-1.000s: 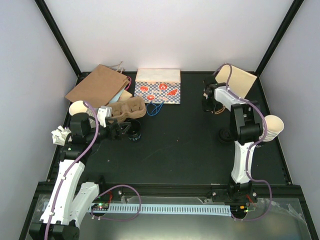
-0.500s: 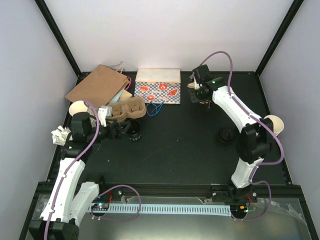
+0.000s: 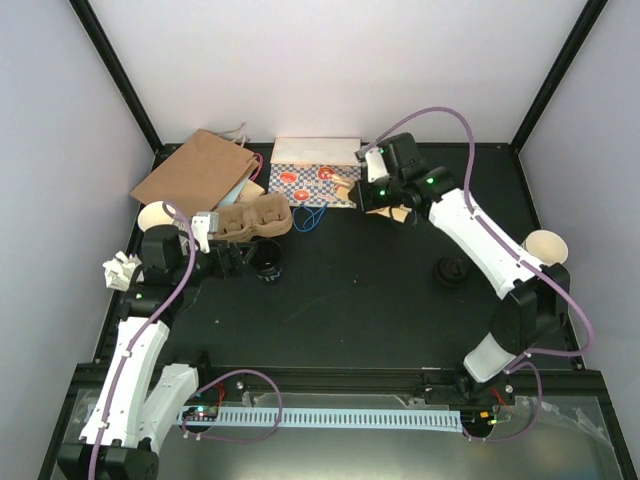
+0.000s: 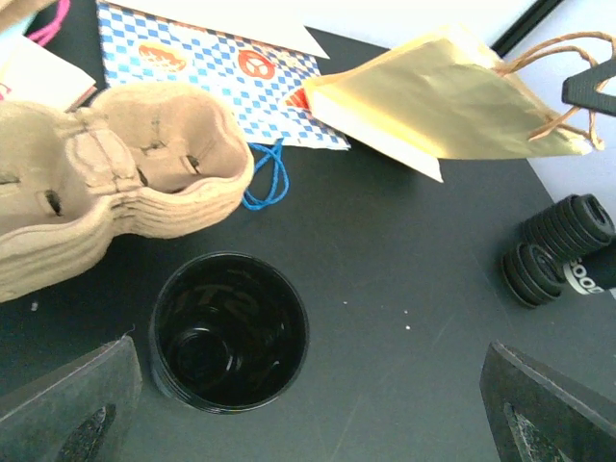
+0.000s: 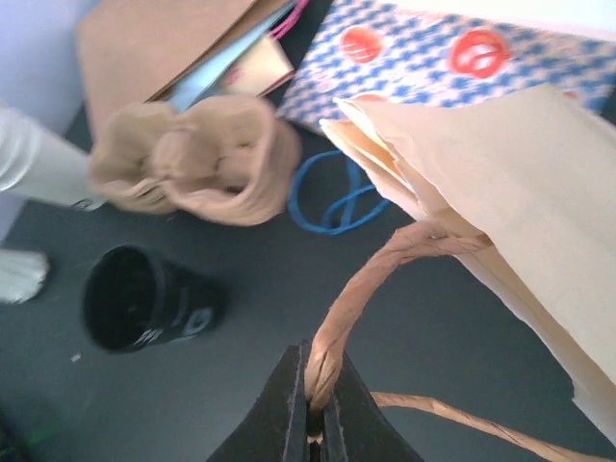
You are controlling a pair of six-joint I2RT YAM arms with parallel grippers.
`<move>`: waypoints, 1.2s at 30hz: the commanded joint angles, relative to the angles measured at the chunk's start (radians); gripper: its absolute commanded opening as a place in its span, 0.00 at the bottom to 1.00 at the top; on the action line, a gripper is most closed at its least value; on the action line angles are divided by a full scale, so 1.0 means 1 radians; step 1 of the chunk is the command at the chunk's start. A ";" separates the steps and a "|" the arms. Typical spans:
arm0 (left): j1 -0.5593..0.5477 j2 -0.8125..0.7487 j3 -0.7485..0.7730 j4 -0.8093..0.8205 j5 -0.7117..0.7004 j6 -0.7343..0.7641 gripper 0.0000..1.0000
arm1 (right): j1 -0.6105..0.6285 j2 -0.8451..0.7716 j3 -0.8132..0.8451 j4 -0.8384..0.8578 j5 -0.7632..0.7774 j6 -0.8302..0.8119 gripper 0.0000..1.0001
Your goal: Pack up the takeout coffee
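Note:
No cream cup with a black lid shows, so the takeout coffee is out of view. My right gripper (image 5: 320,409) is shut on the twisted paper handle (image 5: 380,274) of a tan paper bag (image 5: 510,183). It holds the bag (image 3: 396,210) in the air at the back middle, beside the checked bag. My left gripper (image 4: 308,428) stands wide open high over the table. A lidless black cup (image 4: 229,332) stands upright just ahead of it, nearer the left finger (image 4: 72,414). In the top view that cup (image 3: 268,262) is right of the left gripper (image 3: 236,262).
A brown cardboard cup carrier (image 3: 255,220) sits behind the black cup. A blue-and-white checked bag (image 3: 315,180) and a brown bag (image 3: 195,170) lie at the back left. Black lids (image 3: 450,270) sit at the right. Cream cup stacks (image 3: 548,252) (image 3: 155,215) stand at both sides.
The right arm has swung left from the back right corner, carrying the tan bag by its handle to beside the checked bag. The left arm has barely moved.

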 commanded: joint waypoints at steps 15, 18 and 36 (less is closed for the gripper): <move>-0.234 0.002 -0.086 0.233 0.094 -0.226 0.99 | 0.231 -0.032 -0.166 0.135 -0.145 0.066 0.14; -0.301 0.031 -0.081 0.246 0.066 -0.250 0.99 | 0.231 -0.049 -0.190 0.126 -0.111 0.053 0.36; -0.486 0.100 -0.129 0.257 -0.066 -0.306 0.96 | 0.238 -0.103 -0.402 0.139 0.009 -0.059 0.46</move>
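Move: The paper bag hangs by its handles from the closed right fingers; its landing spot on the open table lies about 11 cm left of that hand, about 1 cm ahead and 22 cm below. From the same hand, the black cup stands roughly 24 cm left and 6 cm back, the cup tray 28 cm left and 5 cm ahead. For the empty left hand, the hanging bag is about 18 cm ahead, 28 cm right and slightly below. Right hand draws the bag some 12 cm back-left, lets go, sinks; left hand reaches about 11 cm right. ##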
